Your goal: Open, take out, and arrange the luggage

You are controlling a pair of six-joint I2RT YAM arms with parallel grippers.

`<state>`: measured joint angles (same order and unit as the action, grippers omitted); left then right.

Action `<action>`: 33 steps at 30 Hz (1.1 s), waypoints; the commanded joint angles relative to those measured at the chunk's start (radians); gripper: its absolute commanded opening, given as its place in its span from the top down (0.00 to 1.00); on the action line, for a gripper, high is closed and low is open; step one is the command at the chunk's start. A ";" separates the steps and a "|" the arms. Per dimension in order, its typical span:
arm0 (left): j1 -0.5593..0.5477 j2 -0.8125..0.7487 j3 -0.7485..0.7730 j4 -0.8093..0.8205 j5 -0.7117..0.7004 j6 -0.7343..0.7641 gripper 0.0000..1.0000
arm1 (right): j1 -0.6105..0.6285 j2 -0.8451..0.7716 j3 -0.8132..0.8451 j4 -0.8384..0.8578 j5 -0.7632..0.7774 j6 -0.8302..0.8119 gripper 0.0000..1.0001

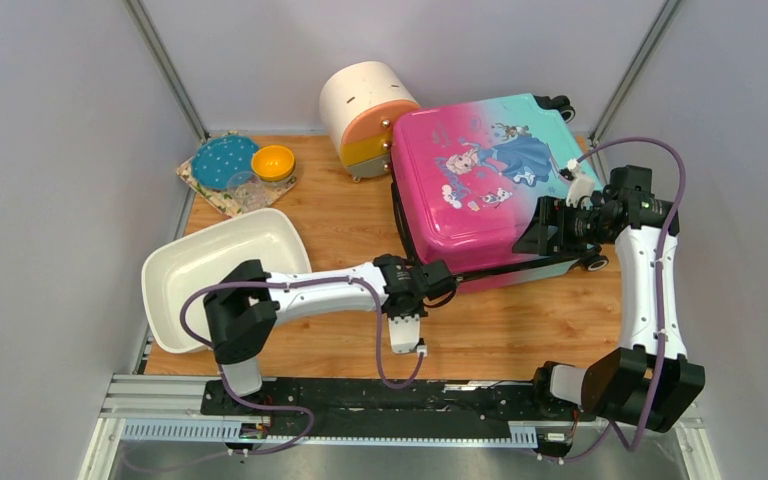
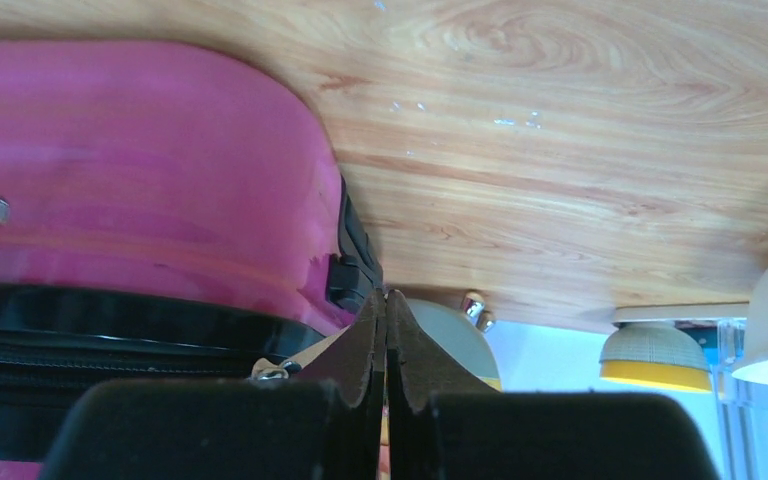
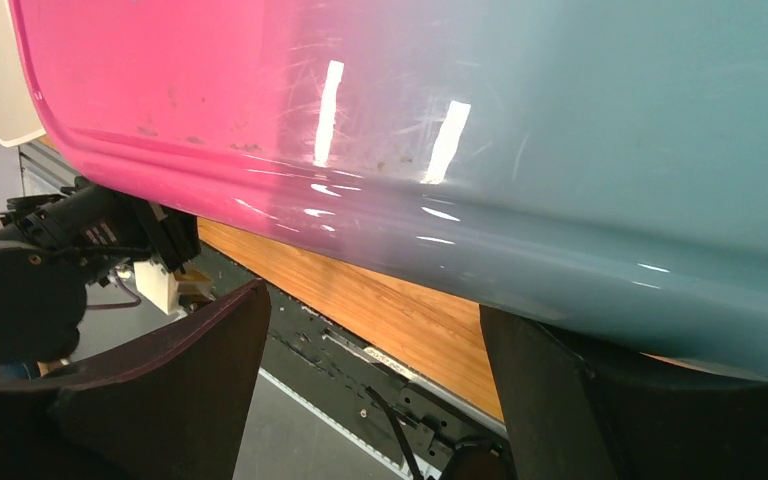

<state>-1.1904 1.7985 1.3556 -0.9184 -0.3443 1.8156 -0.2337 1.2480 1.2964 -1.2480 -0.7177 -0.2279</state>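
The luggage (image 1: pixel 480 180) lies flat on the wooden table, its pink-to-teal shell with the cartoon print facing up and black wheels at its right end. My left gripper (image 1: pixel 438 275) is shut at its near left corner, against the black zipper band (image 2: pixel 110 320). In the left wrist view the fingertips (image 2: pixel 378 315) meet, and a tan pull tab (image 2: pixel 295 362) runs behind the left finger; I cannot tell whether it is pinched. My right gripper (image 1: pixel 552 228) is open at the near right edge, both fingers above the teal shell (image 3: pixel 610 150).
A round cream drawer cabinet (image 1: pixel 365 110) stands against the luggage's far left corner. A white basin (image 1: pixel 220 265) sits at the near left. On a patterned mat (image 1: pixel 210 190) at the far left are a teal plate (image 1: pixel 222 160) and an orange bowl (image 1: pixel 273 162).
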 commanded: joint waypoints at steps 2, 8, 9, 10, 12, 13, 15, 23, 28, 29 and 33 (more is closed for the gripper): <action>0.110 -0.022 -0.137 -0.007 -0.045 0.002 1.00 | 0.000 0.044 0.000 0.200 -0.008 -0.077 0.16; 0.222 0.010 -0.151 0.189 -0.025 0.070 1.00 | -0.003 0.047 0.012 0.180 -0.003 -0.090 0.16; 0.225 -0.001 -0.156 0.203 -0.010 0.068 1.00 | -0.003 0.050 0.015 0.176 -0.003 -0.091 0.16; 0.227 -0.013 -0.174 0.217 0.029 0.053 1.00 | -0.003 0.050 0.018 0.173 -0.002 -0.097 0.16; 0.222 -0.075 -0.208 0.216 0.091 0.030 0.80 | -0.003 0.047 0.024 0.164 0.003 -0.097 0.16; 0.219 -0.100 -0.217 0.182 0.166 -0.004 0.70 | -0.003 0.045 0.026 0.162 0.003 -0.100 0.16; 0.209 -0.178 -0.227 0.132 0.240 -0.059 0.41 | -0.003 0.044 0.038 0.150 0.004 -0.103 0.16; 0.305 -0.307 -0.129 -0.082 0.643 -0.781 0.19 | -0.004 0.018 0.129 0.096 -0.031 -0.108 0.16; 0.587 -0.392 -0.182 0.222 1.034 -1.410 0.18 | -0.004 0.002 0.173 0.110 -0.060 -0.067 0.16; 0.654 -0.456 -0.231 0.328 1.047 -1.508 0.18 | -0.004 -0.005 0.175 0.122 -0.068 -0.061 0.16; 0.673 -0.623 -0.546 0.818 0.907 -1.743 0.12 | -0.003 -0.024 0.178 0.162 -0.088 -0.025 0.16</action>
<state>-0.5133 1.3319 1.0180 -0.5568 0.5011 0.4812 -0.2390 1.2457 1.4227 -1.2877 -0.7300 -0.2661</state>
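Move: At the suitcase's near left corner, the shut left fingers hold the zip pull; the left-side zip stretch it follows lies about 7 cm ahead and 2 cm left, at hand height. The suitcase's middle is some 16 cm ahead and 18 cm right, the drawer cabinet roughly 24 cm ahead and 11 cm left, the white tray 40 cm left, level fore-and-aft. From the right hand, that zip stretch is about 22 cm left, 5 cm ahead and 11 cm below. Dragging the zip pull forward about 7 cm along the suitcase's left side, the left hand then opens wide and backs off some 9 cm while swinging left, away from the case. It finishes forward again and rising, rolling well over 90 degrees counter-clockwise. The open right hand lifts about 4 cm off the near edge of the lid. ##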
